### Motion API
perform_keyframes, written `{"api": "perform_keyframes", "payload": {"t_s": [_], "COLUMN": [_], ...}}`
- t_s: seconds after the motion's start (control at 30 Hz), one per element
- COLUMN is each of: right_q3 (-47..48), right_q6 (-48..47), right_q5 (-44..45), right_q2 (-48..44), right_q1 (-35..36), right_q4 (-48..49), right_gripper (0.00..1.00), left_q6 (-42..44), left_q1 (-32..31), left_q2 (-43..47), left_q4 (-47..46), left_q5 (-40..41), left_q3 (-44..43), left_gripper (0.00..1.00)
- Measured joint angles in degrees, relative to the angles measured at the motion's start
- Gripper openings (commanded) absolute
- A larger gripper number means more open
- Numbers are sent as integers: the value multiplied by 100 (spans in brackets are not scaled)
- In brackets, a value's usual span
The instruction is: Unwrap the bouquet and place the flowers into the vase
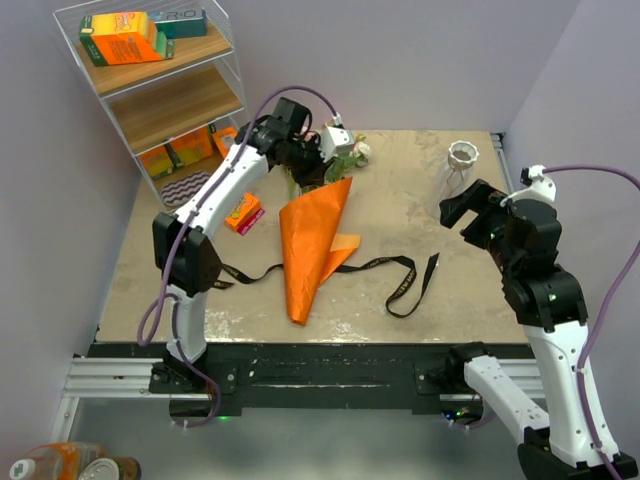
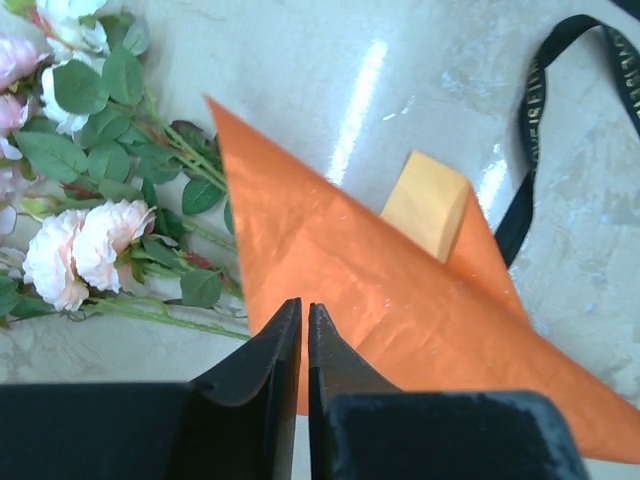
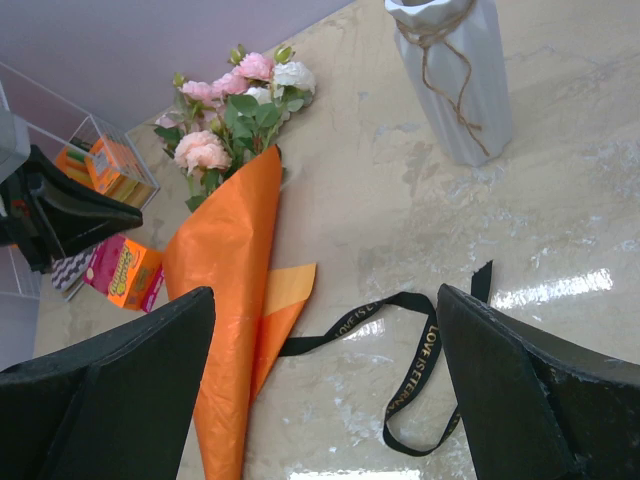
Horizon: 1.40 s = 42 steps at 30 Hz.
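The bouquet lies across the table with its orange paper (image 1: pixel 315 245) (image 2: pixel 400 300) (image 3: pixel 225 270) loosened. The black ribbon (image 1: pixel 400 275) (image 2: pixel 530 130) (image 3: pixel 420 370) lies untied beside it. Pink and cream flowers (image 1: pixel 347 150) (image 2: pixel 75 250) (image 3: pixel 235 100) stick out of the wide far end. My left gripper (image 1: pixel 318 172) (image 2: pixel 303 305) hovers well above that upper paper edge, jaws shut with nothing seen between them. The vase (image 1: pixel 462 160) (image 3: pixel 450 80), white and ribbed with twine at its neck, stands at the far right. My right gripper (image 1: pixel 470 215) (image 3: pixel 325 295) hangs open near the vase, above the ribbon.
A wire shelf (image 1: pixel 160 80) with boxes stands at the far left corner. A small orange and pink box (image 1: pixel 243 213) (image 3: pixel 125 272) lies on the table left of the paper. A paler flap (image 1: pixel 345 243) (image 2: pixel 430 200) pokes from under the paper. Walls close the back and right.
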<state>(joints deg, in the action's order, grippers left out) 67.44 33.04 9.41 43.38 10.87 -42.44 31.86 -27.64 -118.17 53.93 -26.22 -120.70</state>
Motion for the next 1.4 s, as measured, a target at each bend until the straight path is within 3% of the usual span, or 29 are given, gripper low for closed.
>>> {"api": "perform_keyframes", "payload": {"t_s": [0.17, 0.3, 0.4, 0.43, 0.5, 0.53, 0.7, 1.4], "right_q3": [0, 0, 0, 0, 0, 0, -35, -361], "right_q6": [2, -2, -2, -2, -2, -2, -2, 0], "right_q5": [-4, 0, -2, -4, -11, -20, -90, -459], "right_q2": [-37, -44, -61, -72, -92, -103, -140, -264], "right_q1": [0, 0, 0, 0, 0, 0, 0, 4], "right_q4": [-24, -57, -81, -81, -81, -81, -76, 7], "right_gripper": [98, 99, 99, 99, 99, 99, 99, 96], "left_q6": [-184, -363, -363, -352, -280, -234, -52, 400], "left_q1": [-417, -503, -116, 101, 590, 820, 1508, 1405], "left_q2": [232, 177, 181, 184, 184, 184, 181, -264], "left_q4": [42, 149, 142, 138, 98, 74, 31, -776], "left_q5": [177, 96, -337, -501, -756, -852, -1080, -1860], "left_q3": [74, 162, 542, 730, 1145, 1349, 1926, 2046], "left_gripper": [22, 39, 45, 57, 59, 71, 71, 70]}}
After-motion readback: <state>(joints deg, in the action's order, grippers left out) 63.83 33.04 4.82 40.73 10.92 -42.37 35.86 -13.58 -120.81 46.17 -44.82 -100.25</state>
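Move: The far left corner of the orange wrapper lies about 8 cm left of the left hand, 1 cm back and 12 cm below. The flowers' heads are some 14 cm straight ahead of that hand and 10 cm below; the orange-pink box is 19 cm to its left, level with it. From the right hand, the corner is roughly 17 cm ahead, 36 cm left and 26 cm below. After a short jog back-right, the left hand swings left, sinking about 11 cm to the wrapper's corner, fingers opening. ##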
